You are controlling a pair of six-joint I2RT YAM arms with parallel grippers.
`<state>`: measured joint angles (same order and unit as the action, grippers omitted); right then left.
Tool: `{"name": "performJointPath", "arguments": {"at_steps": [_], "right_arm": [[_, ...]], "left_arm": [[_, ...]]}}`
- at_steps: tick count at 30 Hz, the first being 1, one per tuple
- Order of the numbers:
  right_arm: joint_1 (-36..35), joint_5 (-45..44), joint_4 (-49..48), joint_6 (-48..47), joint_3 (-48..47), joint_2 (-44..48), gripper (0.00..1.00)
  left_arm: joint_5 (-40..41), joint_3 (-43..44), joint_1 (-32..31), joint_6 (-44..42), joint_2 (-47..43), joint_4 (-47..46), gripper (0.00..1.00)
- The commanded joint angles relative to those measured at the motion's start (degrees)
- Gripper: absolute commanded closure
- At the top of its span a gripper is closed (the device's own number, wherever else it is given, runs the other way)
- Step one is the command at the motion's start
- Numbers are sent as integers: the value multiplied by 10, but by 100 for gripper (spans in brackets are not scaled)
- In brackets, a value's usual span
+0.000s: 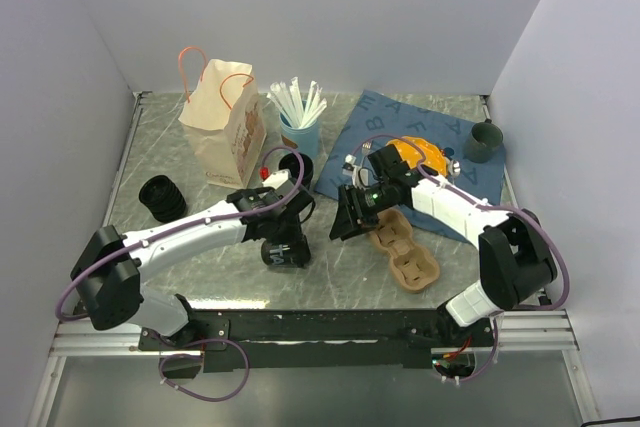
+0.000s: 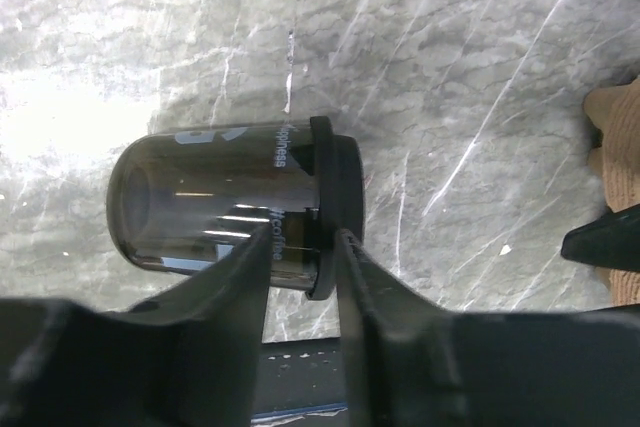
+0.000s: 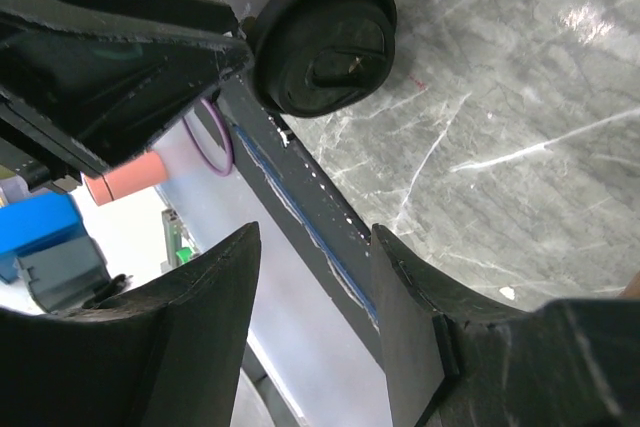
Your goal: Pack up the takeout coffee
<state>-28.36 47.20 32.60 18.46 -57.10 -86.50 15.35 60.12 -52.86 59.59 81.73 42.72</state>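
Observation:
The takeout coffee (image 2: 240,197), a black cup with a black lid, lies on its side on the marble table (image 1: 200,277), its lid pointing right in the left wrist view. My left gripper (image 2: 302,239) straddles the near edge of the lid rim. The right finger (image 2: 350,267) touches the rim, and a small gap shows beside the left finger. Seen from above, the cup (image 1: 283,253) sits under the left gripper (image 1: 285,237). My right gripper (image 1: 347,219) hovers just right of it, open and empty. The right wrist view looks at the lid's top (image 3: 330,42) beyond the right gripper (image 3: 315,237).
A paper bag (image 1: 225,127) and a light-blue cup of straws (image 1: 300,132) stand at the back. A cardboard cup carrier (image 1: 405,252) lies under the right arm, beside a blue cloth (image 1: 430,137). A grey-green mug (image 1: 484,141) stands far right. A black ribbed object (image 1: 162,197) lies left.

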Motion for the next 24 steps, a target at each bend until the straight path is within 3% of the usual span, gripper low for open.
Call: {"name": "performJointPath", "arguments": {"at_steps": [1,12,24], "right_arm": [[-4,-1,-24,15,15,27,45],[-10,-6,-28,24,19,30,45],[-20,-17,-50,38,22,58,46]], "left_arm": [[10,4,-1,-17,11,14,70],[-28,-10,19,-11,-15,-13,99],[-143,-63,101,9,-143,-84,99]]}}
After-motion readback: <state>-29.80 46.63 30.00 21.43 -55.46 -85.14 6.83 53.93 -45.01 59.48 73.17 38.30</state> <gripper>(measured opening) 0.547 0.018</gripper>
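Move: The lidded coffee cup lies on its side beneath the left hand, lid end to the right; its middle is about 3 cm to the left, 1 cm ahead and some 5 cm below. From that hand, the upright black cup stands roughly 19 cm ahead with no sideways offset, and the brown carrier lies about 25 cm right and 3 cm ahead, both lower. From the right hand, the lying cup is around 12 cm left, level with it, and some 8 cm lower. Over the lying cup's lid end, the left fingers go from partly open to fully shut without gripping the cup, while the hand eases about 1 cm forward. The closed hand then swings some 2.5 cm left and rises a little, rolling about 10 degrees left side down; its fingertips seem to nudge the cup leftward by the lid end. ##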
